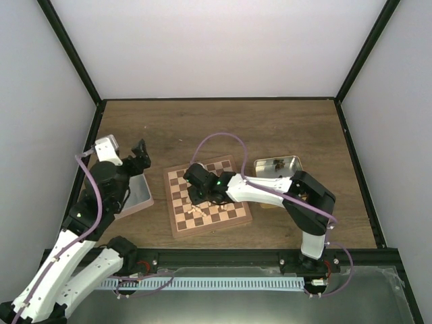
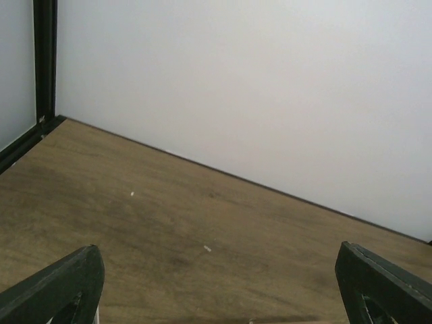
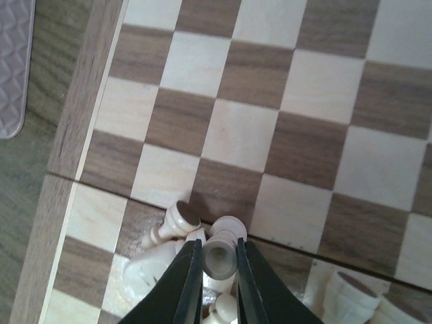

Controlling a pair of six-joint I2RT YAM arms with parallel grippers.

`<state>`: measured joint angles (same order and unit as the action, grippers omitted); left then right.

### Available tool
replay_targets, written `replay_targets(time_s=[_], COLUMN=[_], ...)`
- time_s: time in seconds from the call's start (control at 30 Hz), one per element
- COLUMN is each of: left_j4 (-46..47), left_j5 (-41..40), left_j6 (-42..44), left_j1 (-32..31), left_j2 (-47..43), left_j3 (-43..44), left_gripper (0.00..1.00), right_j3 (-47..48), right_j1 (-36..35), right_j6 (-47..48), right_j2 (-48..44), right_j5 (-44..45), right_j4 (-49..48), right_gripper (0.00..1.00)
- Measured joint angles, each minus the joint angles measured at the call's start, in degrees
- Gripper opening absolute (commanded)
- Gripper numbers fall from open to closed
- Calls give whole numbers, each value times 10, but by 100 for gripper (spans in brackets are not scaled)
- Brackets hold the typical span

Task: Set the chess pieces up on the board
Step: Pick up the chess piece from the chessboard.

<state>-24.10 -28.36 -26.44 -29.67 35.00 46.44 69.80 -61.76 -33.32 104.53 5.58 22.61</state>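
The board (image 1: 177,226) lies in the middle of the table, its tan and brown checks filling the right wrist view (image 3: 77,121). A small heap of pale cream chess pieces (image 3: 158,260) lies tumbled on squares by the fold across its middle. My right gripper (image 3: 218,246) reaches down over that heap, and its two dark fingers press on either side of one cream piece (image 3: 219,258). From above, the right gripper (image 1: 198,196) hangs over the board's near half. My left gripper (image 1: 140,152) is off the board to the left, open, with only bare table between its fingers (image 2: 217,253).
A silver tin (image 1: 278,167) holding dark pieces stands just right of the board. A flat grey tin (image 1: 138,192) lies under the left arm, and its embossed corner (image 3: 13,61) shows beside the board's rim. Black frame posts and white walls close in the table.
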Motion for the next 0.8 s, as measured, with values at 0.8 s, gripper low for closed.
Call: replay_targets(time_s=[0.8], left_j4=[123], left_j5=[318], left_j6=[-117], left_j1=[0], left_j2=[33], left_j3=[-242], left_gripper=[71], right_j3=[-49], right_j1=[28], right_j6=[-24], right_j2=[-105], right_j5=[-8], right_j4=[-90], right_gripper=[11])
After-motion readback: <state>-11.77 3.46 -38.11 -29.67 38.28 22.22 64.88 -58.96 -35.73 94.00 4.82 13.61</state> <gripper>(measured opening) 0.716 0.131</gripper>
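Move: Pinched between the right fingertips over the near left part of the board is a white chess piece, about 16 cm to the right of the open left hand, 2 cm back and 25 cm lower. Seen from the right hand, the left gripper is thus 16 cm left, 2 cm ahead, 25 cm up; loose white pieces lie 3 cm left and 2 cm back, a white pair 7 cm right and 2 cm back, both 2 cm lower. Sweeping down some 17 cm and about 10 cm to its right, the left hand closes in on the held piece, nose dipping and turning clockwise, fingers narrowing to roughly three-quarters open without reaching it. The right hand keeps its pinch and raises the piece about 7 cm off the pile, easing 2 cm forward and tilting left side up. ##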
